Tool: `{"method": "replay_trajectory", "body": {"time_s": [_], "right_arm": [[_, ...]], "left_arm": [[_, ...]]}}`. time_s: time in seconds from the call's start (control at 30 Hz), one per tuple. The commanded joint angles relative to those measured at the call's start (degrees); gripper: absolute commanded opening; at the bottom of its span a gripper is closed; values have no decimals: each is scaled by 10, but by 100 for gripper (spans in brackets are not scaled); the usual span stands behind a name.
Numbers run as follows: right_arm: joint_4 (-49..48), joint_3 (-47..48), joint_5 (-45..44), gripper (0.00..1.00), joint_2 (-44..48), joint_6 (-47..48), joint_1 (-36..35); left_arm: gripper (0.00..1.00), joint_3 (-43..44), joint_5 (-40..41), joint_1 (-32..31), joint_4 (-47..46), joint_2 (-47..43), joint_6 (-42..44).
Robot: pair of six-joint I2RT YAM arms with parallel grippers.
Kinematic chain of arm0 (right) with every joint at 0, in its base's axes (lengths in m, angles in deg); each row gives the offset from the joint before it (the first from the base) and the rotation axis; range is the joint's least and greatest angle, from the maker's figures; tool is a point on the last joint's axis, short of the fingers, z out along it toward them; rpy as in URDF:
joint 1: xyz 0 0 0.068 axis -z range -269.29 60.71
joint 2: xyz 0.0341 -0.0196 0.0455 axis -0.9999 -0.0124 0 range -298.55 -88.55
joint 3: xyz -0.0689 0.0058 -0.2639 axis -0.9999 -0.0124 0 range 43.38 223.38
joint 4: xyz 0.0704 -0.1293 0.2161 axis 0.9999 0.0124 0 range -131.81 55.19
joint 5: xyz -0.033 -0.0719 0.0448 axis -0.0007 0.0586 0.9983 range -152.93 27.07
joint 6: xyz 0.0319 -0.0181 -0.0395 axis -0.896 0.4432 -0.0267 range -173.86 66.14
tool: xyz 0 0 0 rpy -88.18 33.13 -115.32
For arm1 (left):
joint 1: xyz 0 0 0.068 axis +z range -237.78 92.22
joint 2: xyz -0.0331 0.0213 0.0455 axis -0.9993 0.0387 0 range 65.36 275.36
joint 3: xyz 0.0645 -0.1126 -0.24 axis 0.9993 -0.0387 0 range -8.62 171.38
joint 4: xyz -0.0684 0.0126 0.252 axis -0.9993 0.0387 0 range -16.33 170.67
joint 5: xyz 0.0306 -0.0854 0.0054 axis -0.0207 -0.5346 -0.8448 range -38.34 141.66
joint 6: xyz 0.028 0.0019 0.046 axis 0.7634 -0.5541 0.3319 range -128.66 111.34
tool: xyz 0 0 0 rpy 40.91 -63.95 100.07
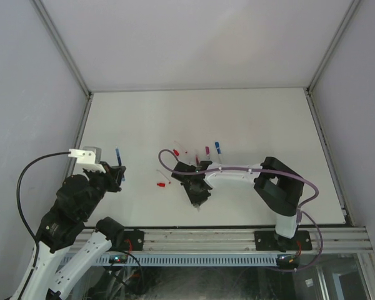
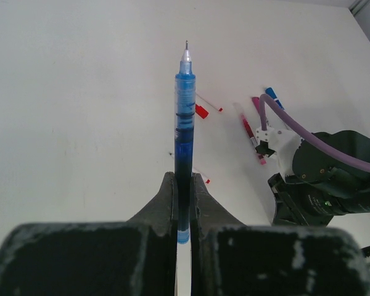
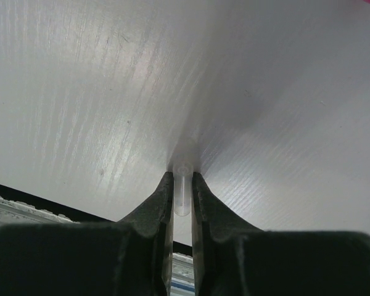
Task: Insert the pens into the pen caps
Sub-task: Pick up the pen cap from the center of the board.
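My left gripper (image 2: 184, 180) is shut on the lower barrel of a blue pen (image 2: 185, 117). The bare metal tip of that pen points away from the wrist, above the table. In the top view this gripper (image 1: 117, 170) hangs over the table's left side. My right gripper (image 3: 182, 177) is shut on a small clear pen cap (image 3: 182, 191), and the cap's far end is at the table surface. In the top view the right gripper (image 1: 199, 200) points down near the front edge. Loose on the table lie a red pen (image 1: 175, 152), a magenta pen (image 1: 207, 150) and a blue pen (image 1: 217, 147).
A small red piece (image 1: 161, 185) lies left of the right gripper. The right arm's purple cable (image 1: 237, 169) loops over the middle of the white table (image 1: 256, 119). Grey walls stand at the left, back and right. A metal rail (image 1: 237, 237) runs along the front edge.
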Motion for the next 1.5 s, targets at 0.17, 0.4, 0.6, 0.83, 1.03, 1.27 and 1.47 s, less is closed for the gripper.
{"method": "replay_trajectory", "body": {"time_s": [0.17, 0.4, 0.6, 0.83, 1.03, 1.27, 1.47], "right_arm": [[-109, -81, -42, 0, 129, 39, -3], [-220, -139, 22, 0, 243, 42, 64], [-327, -217, -29, 0, 384, 9, 98], [-403, -289, -30, 0, 507, -49, 164], [-423, -293, 24, 0, 520, -44, 198], [-450, -293, 50, 0, 537, -45, 212], [-519, -313, 38, 0, 547, -45, 213]], "left_arm": [[0, -4, -10, 3, -28, 25, 7], [0, 7, -14, 3, -30, 57, -13], [0, -12, -3, -28, -63, 76, -44], [0, -28, 80, -152, -120, 113, -70], [0, -37, 126, -251, -186, 152, -78], [0, -41, 153, -301, -230, 185, -77], [0, -43, 160, -312, -244, 190, -75]]}}
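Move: The right fingers are already shut on the clear pen cap at table level; the blue pen it is meant for is held up by the left hand, its middle about 22 cm to the left, 5 cm ahead and some 28 cm higher. From the right hand, a red cap lies 9 cm ahead and 14 cm left, and the red pen 18 cm straight ahead. From the left hand, the clear cap is about 22 cm right, 4 cm back and 25 cm below. The right hand keeps its pinch on the clear cap and lifts it off the board, rising about 22 cm while reaching some 10 cm forward and drifting 5 cm to its right, the wrist swinging round by roughly 70 degrees so that the fingers, which pointed straight down, come to point left and forward towards the blue pen. The left hand, still gripping the upright blue pen, sinks slightly and then sweeps about 13 cm to its right towards the cap, turning some 15 degrees clockwise, and neither hand opens. ##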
